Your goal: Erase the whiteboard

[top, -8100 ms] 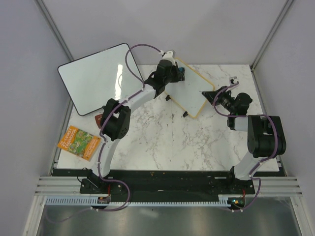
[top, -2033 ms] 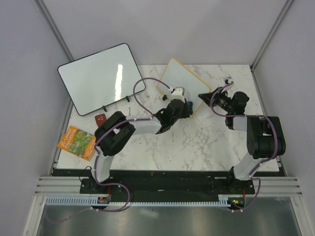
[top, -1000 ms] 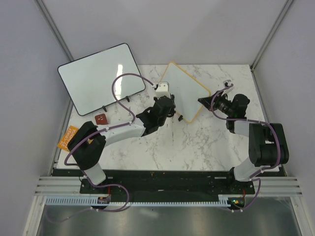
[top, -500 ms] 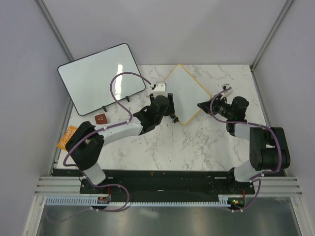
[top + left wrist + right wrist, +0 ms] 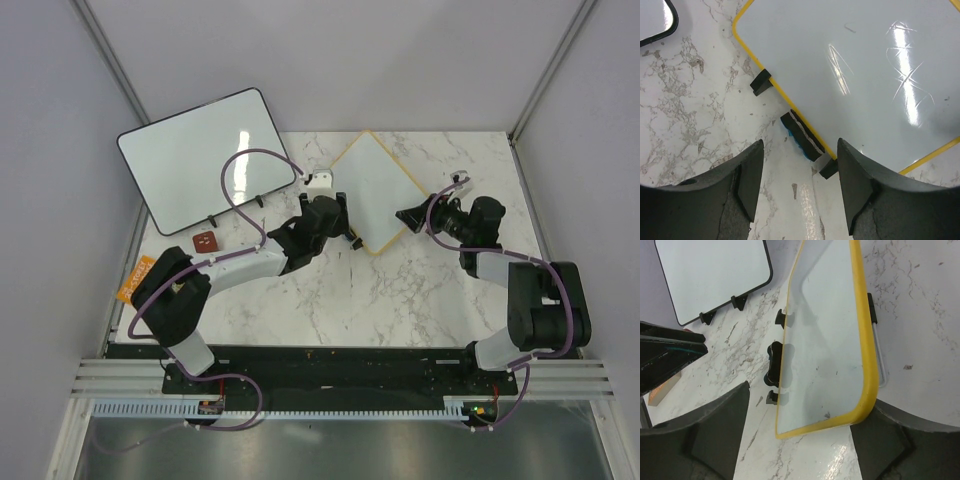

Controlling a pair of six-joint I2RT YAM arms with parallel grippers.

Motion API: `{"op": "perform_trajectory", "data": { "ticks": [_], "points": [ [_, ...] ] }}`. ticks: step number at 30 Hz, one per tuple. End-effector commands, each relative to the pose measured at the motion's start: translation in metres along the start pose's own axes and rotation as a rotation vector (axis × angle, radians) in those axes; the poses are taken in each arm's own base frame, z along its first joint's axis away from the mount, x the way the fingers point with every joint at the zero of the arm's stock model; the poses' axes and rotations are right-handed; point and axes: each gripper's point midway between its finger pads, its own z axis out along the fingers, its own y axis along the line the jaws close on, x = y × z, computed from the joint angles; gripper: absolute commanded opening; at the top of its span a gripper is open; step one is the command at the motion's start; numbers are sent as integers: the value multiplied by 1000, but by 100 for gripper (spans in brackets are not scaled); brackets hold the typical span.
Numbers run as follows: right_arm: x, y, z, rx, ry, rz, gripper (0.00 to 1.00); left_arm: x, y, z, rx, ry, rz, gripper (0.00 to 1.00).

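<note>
The whiteboard (image 5: 375, 188), white with a yellow-tan frame and no dark writing, rests at the back middle of the marble table. The left wrist view shows its frame edge (image 5: 790, 102) with two black feet. A black and blue eraser (image 5: 801, 136) lies on the table against that edge. My left gripper (image 5: 340, 218) is open just short of the eraser, holding nothing (image 5: 800, 200). My right gripper (image 5: 408, 216) is open at the board's right corner (image 5: 860, 407), with that corner close to one finger (image 5: 805, 450).
A larger black-framed whiteboard (image 5: 200, 160) leans at the back left, overhanging the table edge. A small red block (image 5: 206, 241) and an orange booklet (image 5: 135, 280) lie near the left edge. A thin metal wire stand (image 5: 881, 357) sits behind the small board.
Both grippers have opened. The left one let go of the eraser, which now lies by the board's edge, and drew back a little. The right one released the board's corner.
</note>
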Motion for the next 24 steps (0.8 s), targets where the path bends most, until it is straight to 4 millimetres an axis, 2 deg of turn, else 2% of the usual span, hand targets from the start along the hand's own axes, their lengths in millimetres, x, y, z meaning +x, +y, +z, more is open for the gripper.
{"op": "perform_trajectory", "data": {
  "ticks": [1, 2, 5, 13, 19, 24],
  "points": [
    [-13, 7, -2, -8, -39, -61, 87, -9, 1, -6, 6, -16, -5, 66],
    [-13, 7, -2, -6, -38, -61, 98, -7, 2, -6, 6, -12, -5, 65],
    [-12, 4, -2, 15, -36, -60, 98, -3, 4, -6, 1, -6, -11, 65],
    [-9, -21, -3, 153, -19, -33, 98, 0, 13, -8, -19, -5, -12, 65],
    [-18, -32, -15, 261, -67, -44, 98, 6, 16, -8, -22, 7, -8, 64],
    [-31, -23, -26, 268, -146, -76, 98, 18, 12, 0, -7, 41, 15, 59]
  ]
}}
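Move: The eraser lies on the table about 6 cm to the right of my left hand, 1 cm back and 12 cm below. From that hand, the whiteboard's middle is some 5 cm ahead, 12 cm right and 7 cm down, and the near stand is 5 cm back, 8 cm right and 13 cm down. From my right hand, the whiteboard's middle is about 4 cm ahead, 12 cm left and 5 cm lower. I back my right hand off the whiteboard's right corner, about 3.5 cm to the right, dipping and coming back up while it turns some 13 degrees clockwise and its fingers spread fully. Meanwhile my left hand, empty and open, sinks about 3 cm beside the eraser and edges left, touching nothing. ##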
